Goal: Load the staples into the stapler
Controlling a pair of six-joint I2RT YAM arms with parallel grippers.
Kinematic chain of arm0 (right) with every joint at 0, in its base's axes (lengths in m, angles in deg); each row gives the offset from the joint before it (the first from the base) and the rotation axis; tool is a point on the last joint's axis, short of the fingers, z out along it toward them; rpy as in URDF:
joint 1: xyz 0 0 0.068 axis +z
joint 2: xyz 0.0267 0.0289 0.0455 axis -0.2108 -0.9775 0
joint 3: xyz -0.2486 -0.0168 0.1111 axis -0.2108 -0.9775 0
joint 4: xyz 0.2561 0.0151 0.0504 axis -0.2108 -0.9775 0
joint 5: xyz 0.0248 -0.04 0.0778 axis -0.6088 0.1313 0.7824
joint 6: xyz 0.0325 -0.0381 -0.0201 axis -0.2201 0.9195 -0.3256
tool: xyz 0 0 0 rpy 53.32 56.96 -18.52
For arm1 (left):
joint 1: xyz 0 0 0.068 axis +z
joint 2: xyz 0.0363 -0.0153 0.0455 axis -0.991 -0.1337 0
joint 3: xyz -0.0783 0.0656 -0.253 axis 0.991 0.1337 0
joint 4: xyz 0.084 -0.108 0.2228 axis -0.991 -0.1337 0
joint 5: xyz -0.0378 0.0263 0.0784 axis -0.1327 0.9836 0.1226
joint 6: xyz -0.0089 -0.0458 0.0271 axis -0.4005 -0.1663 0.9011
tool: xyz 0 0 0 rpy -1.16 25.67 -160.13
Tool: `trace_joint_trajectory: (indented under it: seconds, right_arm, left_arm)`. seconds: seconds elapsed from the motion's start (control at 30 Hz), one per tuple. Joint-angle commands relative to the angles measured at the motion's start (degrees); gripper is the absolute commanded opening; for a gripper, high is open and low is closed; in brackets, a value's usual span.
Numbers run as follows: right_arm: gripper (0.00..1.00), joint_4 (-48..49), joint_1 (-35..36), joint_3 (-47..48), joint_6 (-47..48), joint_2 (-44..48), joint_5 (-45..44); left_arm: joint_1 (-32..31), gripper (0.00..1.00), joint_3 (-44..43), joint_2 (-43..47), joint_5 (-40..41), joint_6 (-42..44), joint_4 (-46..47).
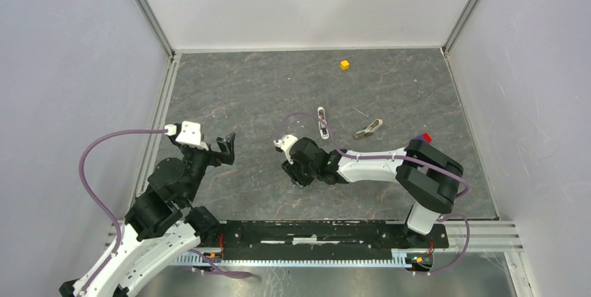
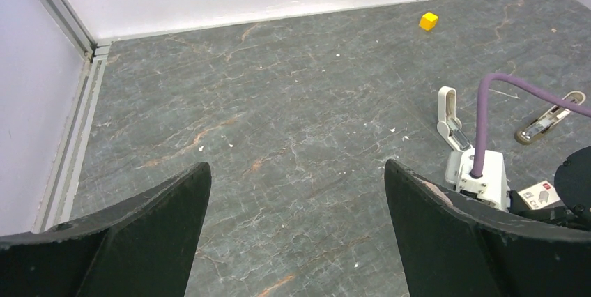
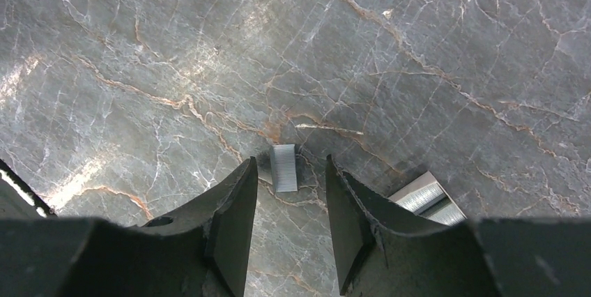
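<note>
The staples (image 3: 284, 168) are a small grey ridged block lying flat on the marbled floor. My right gripper (image 3: 290, 164) hangs over them, open, with a fingertip on either side and a gap to each. From above, that gripper (image 1: 295, 173) points down at the floor left of centre, hiding the staples. The stapler (image 1: 323, 123) is small and white and lies beyond it; the left wrist view has the stapler (image 2: 449, 119) at the right. My left gripper (image 1: 221, 150) is wide open and empty (image 2: 296, 168) over bare floor to the left.
A pale-rimmed little box of silvery strips (image 3: 425, 196) lies partly behind my right finger. A grey-brown hinged piece (image 1: 368, 129) lies right of the stapler. A yellow cube (image 1: 344, 65) sits near the back wall. White walls with metal rails enclose the floor.
</note>
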Motion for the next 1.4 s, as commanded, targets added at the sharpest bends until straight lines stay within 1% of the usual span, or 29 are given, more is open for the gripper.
trace_joint_trajectory:
  seconds: [0.0,0.17,0.43,0.53,0.8,0.97,1.03,1.17,1.23,1.33,1.37]
  right_arm:
    - [0.47,0.76,0.55,0.65,0.9,0.2,1.53]
    - [0.45,-0.28,0.66,0.16,1.42,0.8,1.36]
    - [0.38,-1.86,1.34,-0.42,2.07,1.03,-0.07]
    - [0.36,-2.16,1.56,-0.27,2.21,1.07,-0.14]
    - [0.36,-2.28,1.67,-2.14,2.61,2.4,-1.26]
    - [0.28,-0.9,1.68,-3.06,2.84,2.12,-0.89]
    - [0.24,0.3,1.69,-3.76,2.87,2.29,-0.83]
    - [0.22,3.03,1.61,-5.19,3.12,2.36,-0.03]
    - [0.21,3.73,1.51,-5.86,3.17,2.61,0.25]
    - [0.2,3.74,1.21,-5.86,2.69,3.33,0.71]
    - [0.2,5.05,1.04,-6.01,2.49,4.05,1.09]
  left_arm:
    - [0.03,1.0,-0.3,-1.22,0.62,0.77,-0.25]
    - [0.07,1.0,-0.42,-1.58,0.62,0.92,-0.44]
    - [0.03,1.0,-1.23,-3.38,0.43,-0.05,-1.37]
    - [-0.04,1.0,-1.35,-4.24,-0.02,-2.66,-1.38]
    - [0.68,1.0,-2.74,-7.75,-0.81,-10.06,-2.42]
    - [2.14,1.0,-4.01,-9.06,-2.85,-12.28,-2.28]
    - [2.8,1.0,-4.87,-10.09,-4.28,-13.31,-2.71]
    - [4.39,1.0,-6.8,-12.61,-7.29,-15.75,-4.34]
    - [6.07,1.0,-7.98,-13.96,-10.79,-16.91,-5.21]
    - [10.71,0.99,-10.38,-17.14,-19.37,-18.89,-7.49]
    - [12.59,0.98,-10.77,-18.05,-22.87,-19.53,-7.79]
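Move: The little staple strip lies flat almost under my right fingertips, about 1 cm back of them and 1 cm lower, with no clear sideways offset. From my right hand, the silver staple box is roughly 6 cm to the right and 3 cm ahead, and the open stapler some 18 cm ahead and 8 cm to the right. From my raised left hand the strip is about 17 cm to the right, 3 cm back and 28 cm down. I ease my low right hand back about 1 cm and slightly right, then close its half-open fingers until both tips flank the near end of the staple strip and pinch it. My left hand, wide open and empty, drifts some 4–5 cm right, down and forward, tipping its fingers about 15 degrees downward. ##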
